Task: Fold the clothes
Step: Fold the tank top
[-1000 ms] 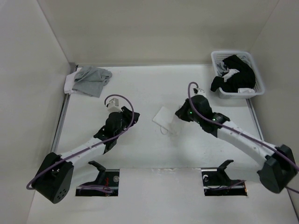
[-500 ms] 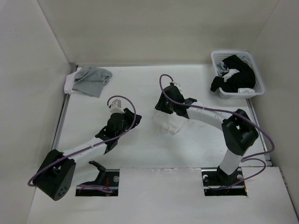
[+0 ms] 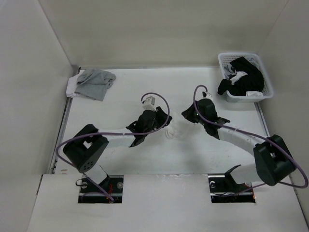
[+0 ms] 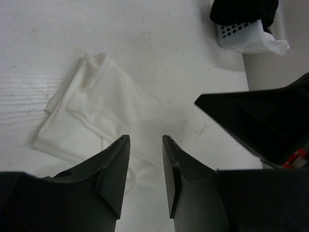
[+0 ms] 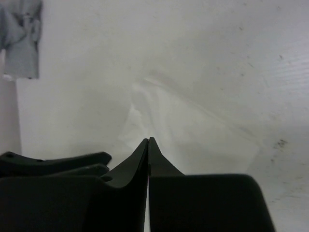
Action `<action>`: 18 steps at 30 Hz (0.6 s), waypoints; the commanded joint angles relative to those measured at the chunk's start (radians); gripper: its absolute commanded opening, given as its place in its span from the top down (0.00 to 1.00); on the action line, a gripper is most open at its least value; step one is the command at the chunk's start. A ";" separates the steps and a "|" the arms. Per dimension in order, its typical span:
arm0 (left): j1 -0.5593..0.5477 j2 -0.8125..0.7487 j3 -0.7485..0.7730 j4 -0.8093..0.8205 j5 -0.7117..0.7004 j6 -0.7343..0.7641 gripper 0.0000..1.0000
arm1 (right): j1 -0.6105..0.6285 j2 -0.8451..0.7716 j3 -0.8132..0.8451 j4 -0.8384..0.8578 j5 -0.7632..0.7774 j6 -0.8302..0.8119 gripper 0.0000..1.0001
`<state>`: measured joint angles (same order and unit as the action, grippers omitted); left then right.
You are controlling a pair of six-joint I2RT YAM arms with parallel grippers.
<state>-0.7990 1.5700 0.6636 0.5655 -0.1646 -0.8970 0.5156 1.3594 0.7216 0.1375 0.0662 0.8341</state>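
The clothes (image 3: pixel 175 127) are a small white garment lying crumpled on the table's middle, mostly hidden between the two arms from above. In the left wrist view the clothes (image 4: pixel 96 108) lie loosely folded, with a thin string near the fingers. My left gripper (image 3: pixel 164 120) (image 4: pixel 145 141) hovers at their near edge, jaws apart with nothing between them. My right gripper (image 3: pixel 186 115) (image 5: pixel 148 140) is shut, its tip over the clothes (image 5: pixel 193 130); no fabric shows between the fingers.
A white basket (image 3: pixel 222 60) with black clothes (image 3: pixel 244 77) stands at the back right and shows as the basket (image 4: pixel 241 34) in the left wrist view. A grey garment (image 3: pixel 94 82) (image 5: pixel 21 38) lies at the back left corner. Walls enclose the table on three sides.
My left arm has swung from the left side in to the white garment. My right arm, over the garment half a second ago, has drawn back a little to the right.
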 commanded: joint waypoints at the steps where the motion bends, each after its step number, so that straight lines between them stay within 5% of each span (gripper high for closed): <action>1: -0.002 0.097 0.089 0.128 0.008 0.001 0.69 | -0.024 0.036 -0.057 0.085 -0.063 -0.026 0.97; 9: 0.056 0.292 0.169 0.136 0.051 -0.063 0.71 | -0.059 0.158 -0.114 0.143 -0.074 -0.015 0.96; 18: 0.156 0.288 0.074 0.089 0.037 -0.105 0.71 | -0.059 0.161 -0.146 0.166 -0.059 0.011 0.96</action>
<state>-0.6537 1.8870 0.7734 0.6559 -0.1143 -0.9863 0.4633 1.5375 0.5854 0.2577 0.0025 0.8391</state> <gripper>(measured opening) 0.290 0.038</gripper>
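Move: The tank top's bunched far-left corner lies about 6 cm ahead of my left hand, 2 cm to its left and 9 cm below; the folded top's middle is 2 cm ahead and 4 cm right of that hand, its straps 3 cm back and straight below. From my right hand the middle is level, about 3 cm left and 10 cm down. The basket stands some 23 cm ahead and 34 cm right of the right hand. I drop my left hand about 7 cm while reaching 6 cm forward, swinging right first and then back left to the tank top's bunched far-left corner, the fingers still about a third open and tipping slightly down. Meanwhile I lower my shut right fingertips some 10 cm, easing slightly back and right, onto the right part of the cloth and hold them low there. ##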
